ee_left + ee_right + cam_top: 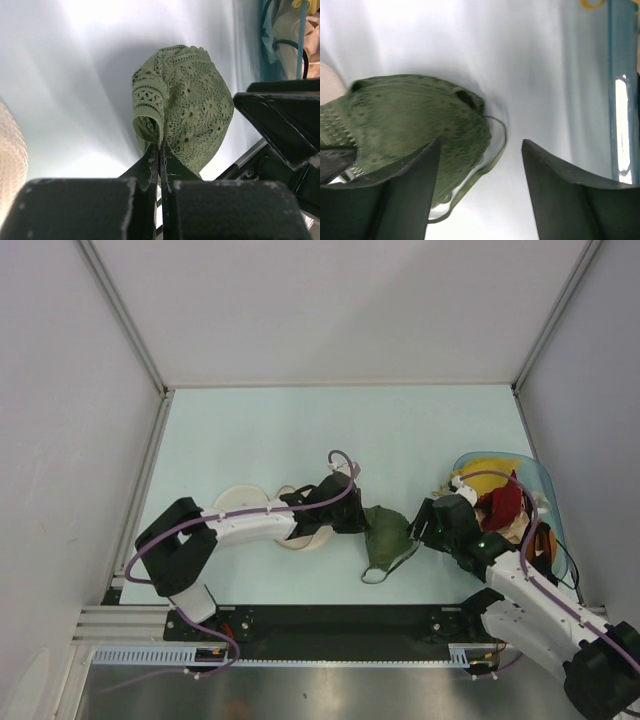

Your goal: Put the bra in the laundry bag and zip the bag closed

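Note:
The dark olive bra (388, 535) lies domed on the table near the front edge, with a thin strap trailing toward the front. My left gripper (350, 516) is shut on the bra's left edge; the left wrist view shows its fingertips (161, 146) pinching the lace rim of the bra (190, 100). My right gripper (420, 524) stands open just right of the cup. In the right wrist view the bra (410, 120) sits before the left finger of that gripper (480, 162), nothing gripped. The cream laundry bag (232, 501) lies partly hidden under my left arm.
A translucent blue tub (533, 483) with yellow, red and orange garments stands at the right, close behind my right arm; its wall (622, 75) shows in the right wrist view. White walls enclose the table on three sides. The bag's mesh (10, 160) shows at the left.

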Motion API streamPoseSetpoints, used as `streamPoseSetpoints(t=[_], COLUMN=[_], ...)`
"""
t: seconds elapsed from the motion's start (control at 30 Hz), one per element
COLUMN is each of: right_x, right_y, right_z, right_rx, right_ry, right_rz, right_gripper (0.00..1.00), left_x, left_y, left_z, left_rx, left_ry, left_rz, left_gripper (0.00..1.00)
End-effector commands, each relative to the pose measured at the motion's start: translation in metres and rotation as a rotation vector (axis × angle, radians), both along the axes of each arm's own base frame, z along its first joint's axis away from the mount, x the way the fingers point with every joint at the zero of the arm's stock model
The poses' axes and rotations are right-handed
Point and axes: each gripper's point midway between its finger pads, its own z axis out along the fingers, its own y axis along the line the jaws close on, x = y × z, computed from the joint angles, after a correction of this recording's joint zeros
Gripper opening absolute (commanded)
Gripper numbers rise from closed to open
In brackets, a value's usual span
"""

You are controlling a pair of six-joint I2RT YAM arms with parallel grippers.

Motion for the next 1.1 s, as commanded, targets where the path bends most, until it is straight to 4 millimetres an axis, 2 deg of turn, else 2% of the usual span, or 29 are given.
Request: streamPoseSetpoints(t=[0.0,0.03,0.1,0.13,0.17,0.2,0.23,0.27,0.3,0.37,0.53,0.6,0.7,0.73,0.77,0.83,1.0,1.07], right_x=[0.011,0.008,0.005,-0.002,-0.001,-0.003,-0.011,-0.012,-0.014,-0.019,-0.026,-0.027,-0.02,-0.021,-0.015,-0.016,-0.018,-0.022], right_y=[0.017,0.017,0.021,0.017,0.009,0.014,0.008,0.003,0.008,0.005,0.034,0.039,0.024,0.01,-0.003,-0.017,-0.009,0.0], right_z=[0.01,0.009,0.022,0.022,0.029,0.042,0.04,0.043,0.05,0.05,0.055,0.053,0.048,0.039,0.043,0.041,0.046,0.048], right_rx=[0.093,0.073,0.027,-0.01,-0.055,-0.05,-0.088,-0.109,-0.097,-0.124,-0.086,-0.063,-0.077,-0.133,-0.141,-0.171,-0.105,-0.074], right_ry=[-0.031,-0.017,-0.054,-0.04,-0.076,-0.096,-0.069,-0.077,-0.079,-0.065,-0.136,-0.147,-0.141,-0.097,-0.081,-0.046,-0.019,-0.012], right_rz=[0.073,0.09,0.107,0.099,0.058,0.059,0.051,0.027,0.027,0.024,0.142,0.143,0.042,0.007,-0.053,-0.096,-0.078,-0.029], right_gripper=[0.68,0.69,0.76,0.79,0.84,0.86,0.89,0.9,0.91,0.93,0.97,0.99,1.0,1.0,1.0,1.0,1.0,1.0], left_x=[0.006,0.005,0.005,0.004,0.005,0.005,0.005,0.006,0.006,0.006,0.004,0.004,0.004,0.004,0.004,0.003,0.005,0.007], left_y=[-0.014,-0.014,-0.015,-0.016,-0.015,-0.015,-0.015,-0.015,-0.014,-0.014,-0.017,-0.016,-0.017,-0.016,-0.016,-0.016,-0.014,-0.013], left_z=[0.019,0.02,0.023,0.026,0.026,0.027,0.029,0.032,0.033,0.037,0.043,0.044,0.045,0.043,0.045,0.045,0.042,0.044], left_rx=[-0.038,-0.039,-0.045,-0.05,-0.05,-0.048,-0.046,-0.051,-0.051,-0.058,-0.071,-0.07,-0.064,-0.06,-0.061,-0.058,-0.028,-0.028], left_ry=[-0.041,-0.039,-0.035,-0.035,-0.032,-0.032,-0.03,-0.033,-0.03,-0.027,-0.016,-0.017,-0.022,-0.017,-0.021,-0.023,-0.037,-0.043], left_rz=[-0.046,-0.047,-0.047,-0.048,-0.044,-0.041,-0.037,-0.034,-0.03,-0.023,-0.027,-0.025,-0.036,-0.033,-0.037,-0.042,-0.059,-0.059], left_gripper=[0.0,0.0,0.0,0.0,0.0,0.0,0.0,0.0,0.0,0.0,0.0,0.0,0.0,0.0,0.0,0.0,0.0,0.0])
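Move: The left hand already pinches the left end of the green bra; the bra's middle lies about 6 cm to its right, 2 cm back and 4 cm down. From the open right hand that middle is roughly 7 cm to the left, 2 cm back and 4 cm below. The nearer round laundry bag lies some 14 cm left of the left hand and 2 cm farther out, and the clothes basket's middle about 21 cm right of the right hand, 4 cm farther out. The right hand dips about a centimetre, then sweeps back and left over the right end of the bra while rising about 5 cm and opening its fingers fully, before swinging some 5 cm back to the right and sinking a little, to end clear above the table with the fingers still wide. Meanwhile the left hand keeps its pinch on the bra's left end and eases it up by about 1.5 cm. ##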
